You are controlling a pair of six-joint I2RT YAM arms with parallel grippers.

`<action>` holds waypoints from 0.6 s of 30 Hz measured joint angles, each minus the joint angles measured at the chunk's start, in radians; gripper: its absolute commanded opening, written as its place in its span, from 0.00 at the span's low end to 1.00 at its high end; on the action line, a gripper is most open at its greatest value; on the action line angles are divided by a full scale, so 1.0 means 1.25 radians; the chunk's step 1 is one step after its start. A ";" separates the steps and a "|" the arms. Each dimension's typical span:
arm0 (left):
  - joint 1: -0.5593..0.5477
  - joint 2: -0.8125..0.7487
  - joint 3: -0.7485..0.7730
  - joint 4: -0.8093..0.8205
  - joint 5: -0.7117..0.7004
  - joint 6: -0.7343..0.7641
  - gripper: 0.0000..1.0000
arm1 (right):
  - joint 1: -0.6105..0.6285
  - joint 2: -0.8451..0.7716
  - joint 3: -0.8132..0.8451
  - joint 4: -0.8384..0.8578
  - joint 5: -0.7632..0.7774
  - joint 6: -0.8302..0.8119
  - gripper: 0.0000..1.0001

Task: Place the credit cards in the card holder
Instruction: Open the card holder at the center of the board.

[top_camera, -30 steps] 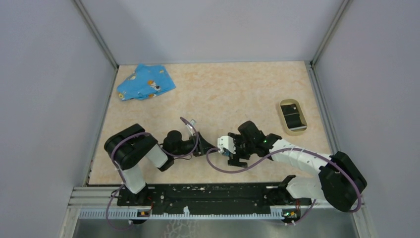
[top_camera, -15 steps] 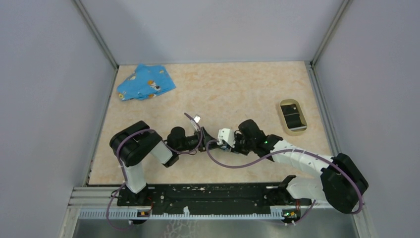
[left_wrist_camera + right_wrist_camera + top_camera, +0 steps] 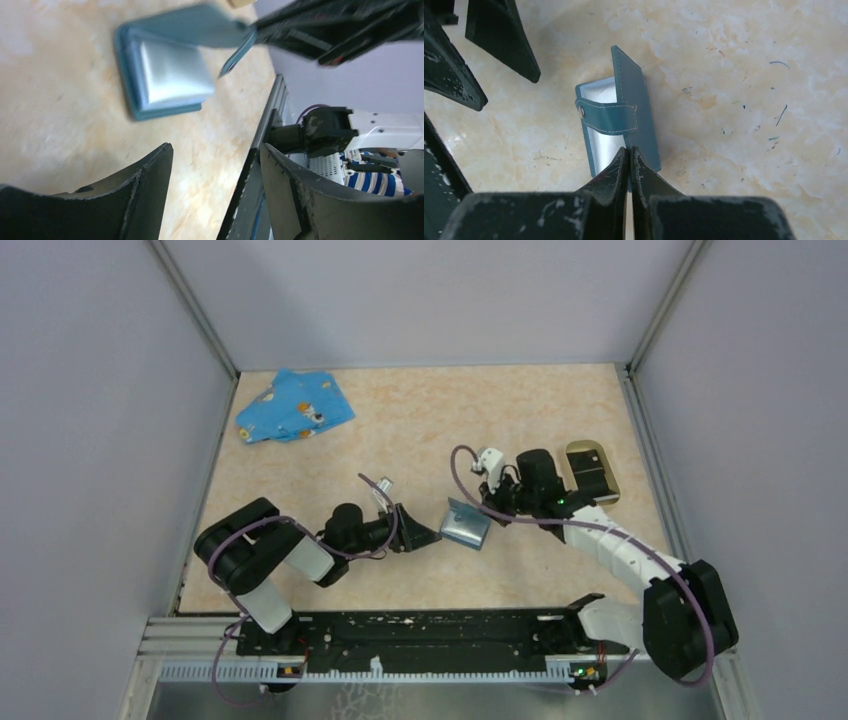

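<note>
The blue flat case [image 3: 466, 525] lies mid-table with its cover flipped up. My right gripper [image 3: 488, 511] [image 3: 629, 150] is shut on the edge of that cover [image 3: 634, 85]. A pale silvery layer [image 3: 596, 100] shows inside the case. The strap with its snap [image 3: 606, 116] hangs across the opening. My left gripper [image 3: 430, 535] [image 3: 215, 147] stands open just left of the case [image 3: 167, 82], with nothing between its fingers. The tan-rimmed tray stands by the right wall, just behind the right wrist.
A blue patterned cloth [image 3: 295, 407] lies crumpled at the back left corner. Grey walls close in the table on three sides. The arms' base rail [image 3: 430, 635] runs along the near edge.
My right gripper has shut and moved back and to the right, and the case's cover now stands raised in it. The left gripper has opened wider and let the case go.
</note>
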 measured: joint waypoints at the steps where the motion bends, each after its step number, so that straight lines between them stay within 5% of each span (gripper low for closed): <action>1: 0.000 -0.001 -0.015 -0.001 -0.006 0.004 0.72 | -0.022 0.016 0.012 0.000 -0.032 0.027 0.00; 9: -0.004 0.037 -0.062 0.021 -0.021 -0.010 0.77 | -0.193 0.161 0.053 0.008 -0.114 0.194 0.00; 18: -0.043 0.081 0.008 0.049 -0.023 -0.050 0.72 | -0.208 0.300 0.067 -0.039 -0.057 0.251 0.00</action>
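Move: The card holder is already in the right gripper's shut fingers, which grip the edge of its raised strap-side panel. Its middle lies about 4 cm left of the right hand, barely 1 cm back and some 6 cm below. The open left gripper hovers roughly 10 cm left and 5 cm back; the tan tray sits about 24 cm right, 11 cm ahead and 9 cm lower. From the left hand the card holder is some 6 cm right, 4 cm ahead and 6 cm below. Keep the right fingers shut on the panel edge and carry it down about 8 cm towards the table and 5 cm right, away from the left gripper, swinging forward first and easing back slightly; tip the fingers down some 30 degrees while turning them clockwise. Dip the open left gripper about 3.5 cm, then bring it halfway back up without touching the card holder. ##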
